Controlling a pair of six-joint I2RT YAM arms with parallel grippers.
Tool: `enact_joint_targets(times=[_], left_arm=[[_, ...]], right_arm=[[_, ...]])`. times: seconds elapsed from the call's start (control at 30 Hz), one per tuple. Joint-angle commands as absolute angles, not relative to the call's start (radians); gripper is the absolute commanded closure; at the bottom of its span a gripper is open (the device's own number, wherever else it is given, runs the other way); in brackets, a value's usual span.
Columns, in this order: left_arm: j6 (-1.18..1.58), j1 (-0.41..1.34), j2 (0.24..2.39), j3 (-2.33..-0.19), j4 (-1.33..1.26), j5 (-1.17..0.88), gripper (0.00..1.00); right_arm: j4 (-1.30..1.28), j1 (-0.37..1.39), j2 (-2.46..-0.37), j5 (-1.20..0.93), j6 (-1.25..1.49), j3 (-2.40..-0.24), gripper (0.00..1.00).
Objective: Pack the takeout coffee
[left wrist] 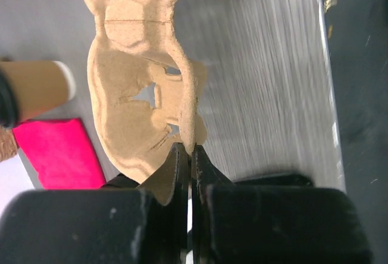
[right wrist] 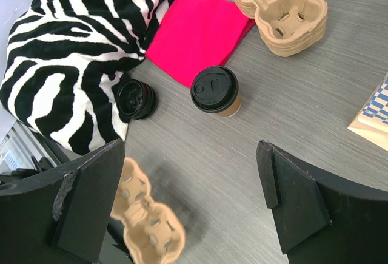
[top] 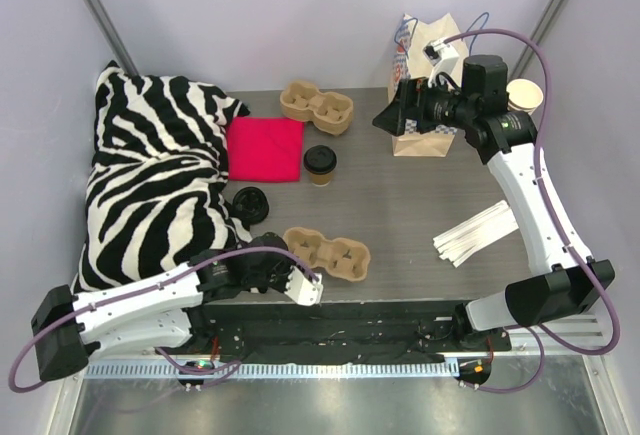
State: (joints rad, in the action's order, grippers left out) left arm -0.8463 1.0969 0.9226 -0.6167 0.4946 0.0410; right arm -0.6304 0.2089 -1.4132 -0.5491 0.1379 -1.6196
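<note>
The takeout coffee (top: 320, 165), a tan cup with a black lid, stands upright mid-table just right of the red cloth; the right wrist view shows it from above (right wrist: 215, 89). My left gripper (top: 283, 255) is shut on the rim of a tan pulp cup carrier (top: 330, 256) near the front edge. In the left wrist view its fingers (left wrist: 189, 150) pinch that carrier's (left wrist: 142, 94) thin edge. My right gripper (top: 395, 115) hovers high at the back right, in front of the paper bag. It stands open (right wrist: 191, 148) with nothing between its fingers.
A zebra pillow (top: 150, 175) fills the left side. A red cloth (top: 265, 148), a loose black lid (top: 250, 203), stacked carriers (top: 316, 105), a paper bag (top: 425, 95), stacked lidless cups (top: 524, 95) and white paper strips (top: 478, 233) surround the middle.
</note>
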Motion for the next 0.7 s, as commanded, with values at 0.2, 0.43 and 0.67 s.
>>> enact_joint_targets(times=[0.2, 0.43, 0.67], left_arm=[[-1.189, 0.911, 0.951, -0.499, 0.218, -0.144, 0.82], [-0.958, 0.89, 0.873, -0.675, 0.478, -0.147, 0.26], [-0.594, 0.87, 0.874, -0.88, 0.692, -0.112, 0.19]], right_arm=[[-0.629, 0.193, -1.419, -0.545, 0.152, -1.635, 0.0], [-0.704, 0.184, -1.402, -0.506, 0.037, -1.643, 0.0], [-0.781, 0.068, -1.492, -0.37, -0.09, -1.917, 0.0]])
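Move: The left hand holds the cup carrier by the near rim at its left end. The carrier is still just clear of the table, and the bare spot for its middle lies about 8 cm to the right, 3 cm ahead and 4 cm below. The lidded coffee cup stands 21 cm ahead and 8 cm right; the black lids lie about 13 cm ahead and 10 cm left. From the right hand, that spot is roughly 18 cm back, 15 cm left and 27 cm down. The left hand carries the pinched carrier about 3.5 cm forward, slightly left and some 2 cm down onto the table between the near edge and the coffee cup, then opens its fingers wide to let go of the rim and lifts nearly straight up about 9 cm, away from the carrier. The right hand, empty and wide open, hardly stirs at first, then late on draws about 4 cm to the right, away from the carrier. ##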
